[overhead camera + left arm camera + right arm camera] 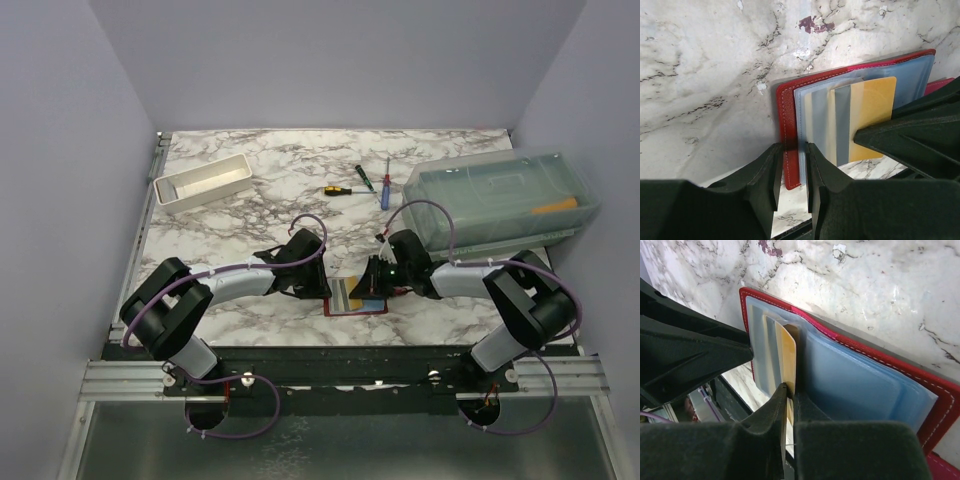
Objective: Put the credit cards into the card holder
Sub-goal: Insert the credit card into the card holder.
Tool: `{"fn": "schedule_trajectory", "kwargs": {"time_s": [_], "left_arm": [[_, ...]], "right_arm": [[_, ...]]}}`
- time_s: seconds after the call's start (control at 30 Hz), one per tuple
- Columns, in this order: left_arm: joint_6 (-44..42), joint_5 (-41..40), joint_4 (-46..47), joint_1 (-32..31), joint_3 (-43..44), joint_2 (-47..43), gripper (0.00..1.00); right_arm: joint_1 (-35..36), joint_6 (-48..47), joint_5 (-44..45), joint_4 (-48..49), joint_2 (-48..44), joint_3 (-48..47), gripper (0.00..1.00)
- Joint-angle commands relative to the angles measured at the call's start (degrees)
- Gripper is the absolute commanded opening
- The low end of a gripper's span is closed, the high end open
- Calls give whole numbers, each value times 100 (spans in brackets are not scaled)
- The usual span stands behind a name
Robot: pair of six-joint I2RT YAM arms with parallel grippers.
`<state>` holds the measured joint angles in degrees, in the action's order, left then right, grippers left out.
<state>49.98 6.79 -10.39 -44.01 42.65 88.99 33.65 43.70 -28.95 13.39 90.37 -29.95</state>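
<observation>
The card holder (356,312), a dark-red wallet, lies open on the marble near the front edge, showing its clear bluish sleeves (855,385). My left gripper (792,150) (318,285) is part open astride the left edge of its red cover (787,115). A tan credit card (872,115) (789,355) stands partly pushed into a sleeve pocket. My right gripper (790,390) (372,285) is shut on that card's free end. I cannot tell a blue card apart from the bluish sleeves.
A white tray (203,180) sits at the back left. A clear plastic box (500,195) stands at the back right. Three screwdrivers (338,189) lie between them. The two grippers are close together over the wallet.
</observation>
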Motion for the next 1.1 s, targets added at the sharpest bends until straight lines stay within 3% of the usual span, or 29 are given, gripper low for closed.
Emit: {"fn": "schedule_trajectory", "kwargs": {"time_s": [0.0,0.1,0.3,0.5,0.63,0.77,1.07], "left_arm": [[-312,-819,-552,5,-304,329,32],[-304,-813,-552,0,-360,252,32],[-333,-749,-548,2,-333,289,32],[-279,-535,-493,0,-263,347,31],[-322,-520,-490,6,-261,301,31],[-345,-471,-481,-1,-282,314,31],[-396,-197,-390,1,-247,386,32]], "right_arm": [[85,-408,669,-1383,125,-190,13],[89,-578,974,-1991,-74,-255,27],[175,-723,875,-2069,-72,-308,33],[796,-400,1271,-2339,243,-921,48],[796,-312,1854,-2864,-91,-829,60],[801,-459,2142,-3393,-416,-889,62],[801,-657,2118,-3612,-673,-1094,66]]}}
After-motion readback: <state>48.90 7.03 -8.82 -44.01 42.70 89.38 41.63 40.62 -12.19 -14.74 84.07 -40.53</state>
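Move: The right hand has the gold credit card's free edge between its nearly shut fingertips, the card's middle about 1 cm to its left and 1 cm below; the pocket on the card holder's left page, where it is going, is centred some 3 cm left, 1 cm below, level fore and aft. The open holder's middle lies about 1 cm below, and its magenta strap 10 cm to the right, 1 cm farther out. From the left hand the card is roughly 6 cm to the right, 2 cm below. The right hand lets go of the gold card, opening its fingers from almost shut to nearly two thirds wide, and after a small drift right goes about 2 cm left and then nearly 3 cm back right, while easing back towards the base and rising, to end some 1.5 cm right, back and up from its start. Meanwhile it tips by nearly 20 degrees so that the fingers point more steeply down, straddling the card with one finger close by its free edge, while the left hand stays put with its fingers still part open, at first astride the holder's left edge and at the end clear of it. ##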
